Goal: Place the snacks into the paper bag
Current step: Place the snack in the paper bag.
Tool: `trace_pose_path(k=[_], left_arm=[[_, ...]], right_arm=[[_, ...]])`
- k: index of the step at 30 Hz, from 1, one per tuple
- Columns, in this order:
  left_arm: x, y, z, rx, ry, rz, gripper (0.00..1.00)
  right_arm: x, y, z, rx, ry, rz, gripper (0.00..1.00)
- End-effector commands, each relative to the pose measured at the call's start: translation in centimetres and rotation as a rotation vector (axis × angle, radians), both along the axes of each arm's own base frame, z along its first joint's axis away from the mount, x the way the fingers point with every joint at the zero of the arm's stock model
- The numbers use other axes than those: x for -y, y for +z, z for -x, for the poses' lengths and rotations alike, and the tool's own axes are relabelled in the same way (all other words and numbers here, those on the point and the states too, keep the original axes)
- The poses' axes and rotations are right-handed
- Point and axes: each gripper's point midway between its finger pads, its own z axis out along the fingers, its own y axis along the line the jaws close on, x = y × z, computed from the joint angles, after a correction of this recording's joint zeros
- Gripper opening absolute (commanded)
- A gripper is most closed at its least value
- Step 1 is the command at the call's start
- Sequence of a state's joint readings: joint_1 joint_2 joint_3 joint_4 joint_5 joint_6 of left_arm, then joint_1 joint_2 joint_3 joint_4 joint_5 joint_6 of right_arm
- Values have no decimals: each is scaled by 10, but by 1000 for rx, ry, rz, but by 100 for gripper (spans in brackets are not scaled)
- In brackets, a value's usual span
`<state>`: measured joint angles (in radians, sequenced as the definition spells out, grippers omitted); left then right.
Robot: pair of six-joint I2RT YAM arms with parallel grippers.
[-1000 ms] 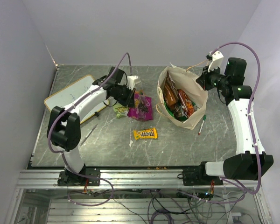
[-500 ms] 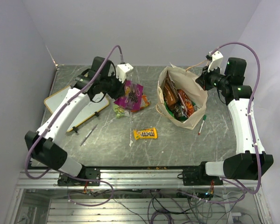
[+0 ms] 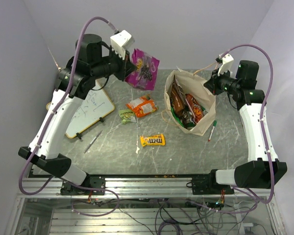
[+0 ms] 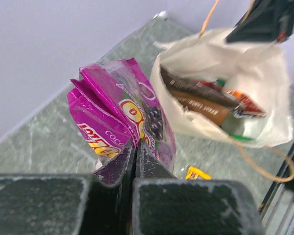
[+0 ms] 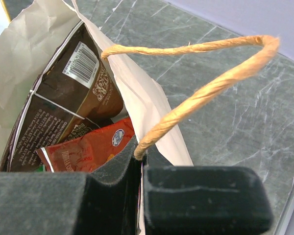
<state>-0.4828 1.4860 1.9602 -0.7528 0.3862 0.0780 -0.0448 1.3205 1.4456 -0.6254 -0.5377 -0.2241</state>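
Note:
My left gripper (image 3: 129,68) (image 4: 136,147) is shut on the left edge of a purple pouch (image 3: 143,70) (image 4: 121,115) and holds it in the air, left of the paper bag (image 3: 204,123) (image 4: 267,83). The bag stands open with brown (image 5: 63,98) and red (image 5: 85,149) packets inside. At the bag's right rim, my right gripper (image 3: 211,84) (image 5: 141,152) is shut where the twisted handle (image 5: 206,90) joins it. An orange packet (image 3: 141,106), a small green packet (image 3: 127,116) and a yellow M&M's packet (image 3: 152,140) (image 4: 196,173) lie on the table.
A whiteboard (image 3: 87,111) lies at the left under the raised left arm. A green-capped marker (image 3: 212,130) lies beside the bag's right foot. A thin pen (image 3: 93,142) lies near the whiteboard's front corner. Walls close in on the back and both sides.
The left arm has lifted the purple pouch off the table, up and back toward the bag. The orange packet beneath it now shows. The right arm has not moved.

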Motion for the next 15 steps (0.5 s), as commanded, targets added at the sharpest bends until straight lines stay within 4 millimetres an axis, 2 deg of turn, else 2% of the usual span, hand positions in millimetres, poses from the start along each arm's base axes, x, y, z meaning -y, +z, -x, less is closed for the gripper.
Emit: trace_pose_path(k=[1, 5, 11, 15], left_arm=[[48, 67, 18, 90, -106, 199, 7], [86, 78, 29, 28, -152, 287, 7], [136, 76, 36, -209, -225, 439, 7], [164, 67, 43, -321, -244, 478, 7]], right_arm=[[-6, 25, -5, 68, 21, -31, 0], [-5, 26, -8, 68, 5, -43, 0], [-5, 29, -9, 67, -12, -61, 0], [-5, 30, -8, 71, -22, -66, 0]])
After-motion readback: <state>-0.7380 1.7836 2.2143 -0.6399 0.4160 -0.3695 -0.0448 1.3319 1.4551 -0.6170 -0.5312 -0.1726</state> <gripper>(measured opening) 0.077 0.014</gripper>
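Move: The left hand already holds the purple snack high up; the paper bag's middle is about 28 cm to its right, 5 cm farther out and some 30 cm below. On the table, about 42 cm down, the orange snack lies 8 cm ahead and 6 cm right, the yellow M&M's 10 cm back and 11 cm right. From the right hand, the paper bag is about 12 cm left, 2 cm ahead and 18 cm below. Left hand swings the pinched purple snack about 15 cm right towards the paper bag, fingers tipping down some 20 degrees. ##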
